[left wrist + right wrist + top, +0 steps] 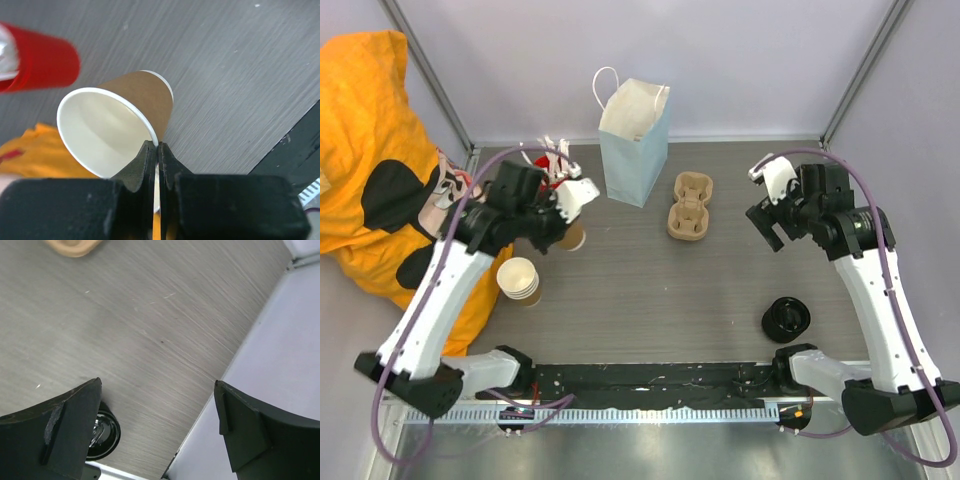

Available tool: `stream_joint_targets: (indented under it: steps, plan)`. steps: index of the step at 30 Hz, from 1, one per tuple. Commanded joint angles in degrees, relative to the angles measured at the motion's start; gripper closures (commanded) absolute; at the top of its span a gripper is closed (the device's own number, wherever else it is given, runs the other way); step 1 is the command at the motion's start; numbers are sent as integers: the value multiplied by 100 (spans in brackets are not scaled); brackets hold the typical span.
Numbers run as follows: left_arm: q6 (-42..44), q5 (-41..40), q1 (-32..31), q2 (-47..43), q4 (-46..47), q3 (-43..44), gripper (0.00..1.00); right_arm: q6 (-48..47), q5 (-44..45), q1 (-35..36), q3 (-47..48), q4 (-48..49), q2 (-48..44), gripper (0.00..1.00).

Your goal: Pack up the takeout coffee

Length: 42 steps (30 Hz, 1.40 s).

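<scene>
A tan-brown paper cup (pixel 135 97) with a white rim and no lid hangs tilted over the table, its cream inside empty. My left gripper (pixel 158 146) is shut on its rim, one finger inside and one outside. From above, the cup (pixel 572 238) peeks out under the left gripper (pixel 563 222), left of the pale blue paper bag (pixel 635 150). No lidded takeout coffee is in view. My right gripper (pixel 767 225) hovers open at the right, nothing between its fingers (pixel 75 415).
A stack of lidless cups (pixel 519 279) stands near the left arm. Loose black lids (pixel 786 318) lie front right, also below the right gripper (pixel 102 435). A pulp cup carrier (pixel 688 206) lies beside the bag. A red object (pixel 45 62) and orange cloth (pixel 370 150) are at the left.
</scene>
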Motion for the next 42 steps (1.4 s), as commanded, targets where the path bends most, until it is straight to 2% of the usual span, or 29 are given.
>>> stream_joint_targets:
  steps: [1, 5, 13, 19, 25, 36, 42]
  plan:
    - [-412, 588, -451, 629, 819, -92, 96, 394, 682, -138, 298, 524, 152, 2]
    - [-510, 62, -1198, 876, 1890, -619, 96, 491, 849, -418, 298, 630, 232, 2]
    - [-554, -958, -2454, 1684, 2525, -831, 97, 517, 1130, -762, 62, 639, 206, 1]
    - [-607, -1547, -3044, 2159, 2877, -1024, 97, 359, 1140, -1236, -185, 630, -14, 0]
    - [-607, -1461, -3150, 2537, 2939, -1007, 95, -106, 675, -1772, -404, 227, -137, 0]
    - [-721, -1575, -3335, 2766, 3079, -1182, 90, -440, 367, -1791, -791, -99, -436, 0]
    - [-774, -1627, -3388, 2810, 3133, -1288, 89, -897, 58, -1791, -897, -678, -594, 2]
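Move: The left hand already pinches a paper cup by its rim; the bare patch in mid-table where it is taken lies about 20 cm to its right, level with it fore and aft, and some 26 cm below. The cup carrier stands roughly 21 cm ahead and 30 cm right, the cup stack 8 cm left and 3 cm back, the straw holder 22 cm straight ahead. From the right hand, that patch is about 32 cm left, 4 cm back. Still pinching the paper cup's rim, the left hand sweeps about 19 cm right and sinks some 17 cm towards the bare table in front of the carrier, turning about 20 degrees clockwise; its grip slackens slightly near the end. The empty right hand, wide open, swings about 10 cm right, then draws back and down a few centimetres. ##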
